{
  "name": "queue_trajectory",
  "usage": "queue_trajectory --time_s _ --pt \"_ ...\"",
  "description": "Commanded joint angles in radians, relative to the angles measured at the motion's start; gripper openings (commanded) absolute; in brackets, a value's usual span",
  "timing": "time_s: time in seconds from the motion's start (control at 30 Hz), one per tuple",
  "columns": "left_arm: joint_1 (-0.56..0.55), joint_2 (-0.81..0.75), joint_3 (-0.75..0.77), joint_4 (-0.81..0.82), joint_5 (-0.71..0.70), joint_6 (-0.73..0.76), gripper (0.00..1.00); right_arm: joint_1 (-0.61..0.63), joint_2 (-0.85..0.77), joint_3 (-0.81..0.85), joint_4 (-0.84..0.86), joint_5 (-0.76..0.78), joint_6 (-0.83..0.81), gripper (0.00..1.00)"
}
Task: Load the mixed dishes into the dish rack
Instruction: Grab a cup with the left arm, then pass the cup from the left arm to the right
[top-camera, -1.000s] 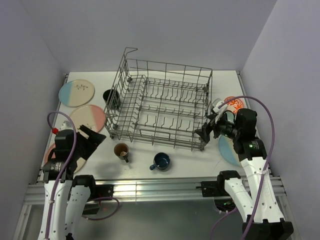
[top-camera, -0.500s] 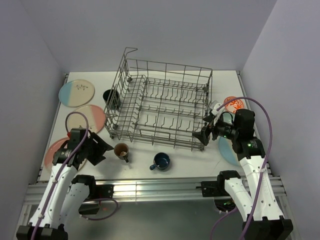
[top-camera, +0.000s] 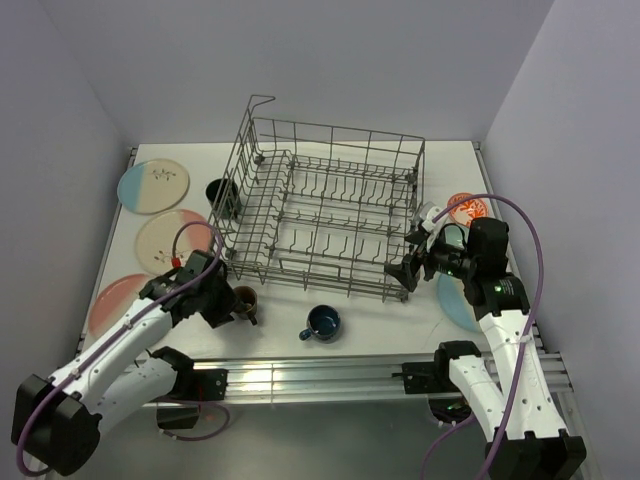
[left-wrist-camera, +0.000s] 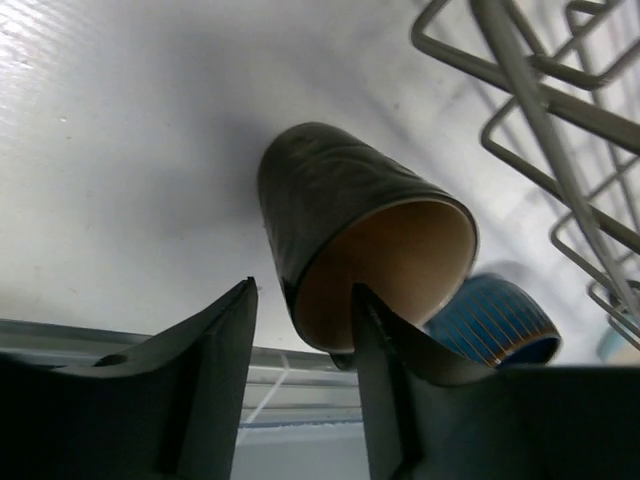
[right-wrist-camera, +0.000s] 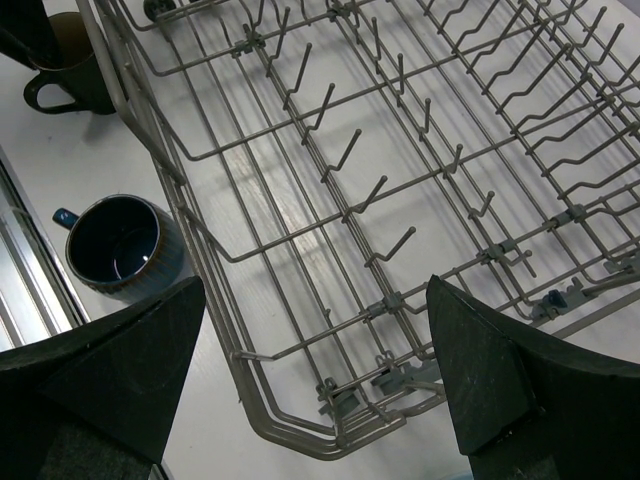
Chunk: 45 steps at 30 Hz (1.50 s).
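Observation:
A brown mug (top-camera: 243, 299) stands upright in front of the dish rack (top-camera: 340, 128). My left gripper (top-camera: 230, 303) is down at it. In the left wrist view the brown mug (left-wrist-camera: 345, 215) fills the middle and my left gripper (left-wrist-camera: 303, 290) is open, straddling its near wall. One finger reaches inside the rim, and the other stands outside with a gap left. A teal-blue mug (top-camera: 323, 322) sits just to the right. My right gripper (top-camera: 408, 268) hangs wide open over the rack's front right corner, holding nothing.
Three plates (top-camera: 152, 186) (top-camera: 172, 238) (top-camera: 115, 300) lie at the left, and a black mug (top-camera: 222, 192) stands by the rack's left wall. An orange-red bowl (top-camera: 467, 208) and a blue plate (top-camera: 455, 300) lie by the right arm. The table's front edge is close in front of the mugs.
My left arm has swung right from the plates to the brown mug, and its jaws have narrowed around the mug's wall. The right gripper shifted slightly left, then held still.

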<state>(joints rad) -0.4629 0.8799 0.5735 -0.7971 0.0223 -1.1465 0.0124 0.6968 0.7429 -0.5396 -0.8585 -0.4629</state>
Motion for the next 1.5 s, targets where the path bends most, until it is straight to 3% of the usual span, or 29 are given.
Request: queue_trajectory --time_s 0.0,0.47,0.63,0.93,1.13,1.3,1.47 --pt "-0.040 0.025 0.029 0.013 -0.104 -0.055 0.47 -0.005 0.000 -0.005 0.030 -0.017 -0.010 0.99" --pt "-0.060 -0.050 -0.126 0.131 -0.107 -0.114 0.19 -0.005 0.004 -0.001 0.015 -0.065 -0.011 0.99" --pt "-0.060 -0.123 -0.124 0.121 -0.098 -0.096 0.00 -0.005 0.003 0.015 0.001 -0.099 -0.013 0.99" --pt "-0.060 -0.375 -0.061 0.090 0.023 0.069 0.00 -0.005 -0.013 0.044 -0.025 -0.178 0.020 0.99" --pt "-0.060 -0.505 -0.061 0.237 0.320 0.178 0.00 -0.005 -0.016 0.069 0.036 -0.335 0.196 0.98" --pt "-0.060 -0.490 0.021 0.331 0.430 0.237 0.00 0.012 -0.023 0.079 0.191 -0.412 0.424 0.97" --pt "-0.060 -0.343 0.159 0.498 0.538 0.220 0.00 0.046 -0.008 0.090 0.314 -0.433 0.587 0.96"
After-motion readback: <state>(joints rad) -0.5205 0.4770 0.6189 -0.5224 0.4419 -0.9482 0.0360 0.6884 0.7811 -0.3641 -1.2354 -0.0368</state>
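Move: Just ahead and to the right of the left hand, some 2 cm each way, stands the upright brown cup, its middle about 4 cm below the fingertips. The blue cup is about 19 cm to the left hand's right and 3 cm nearer the base; the dish rack's near left corner is roughly 9 cm ahead and 2 cm left. From the right hand, the brown cup lies about 32 cm left, 4 cm back and 19 cm lower. Sinking about 2 cm, the left hand closes its half-open fingers on the brown cup's wall at the rim, one finger inside the mouth. Then it lifts about 17 cm, drifting right and slightly back, fingers swinging up from pointing down to pointing right. The right hand, open and empty, draws up, back and left, about 5 cm each way, rolling a little. ##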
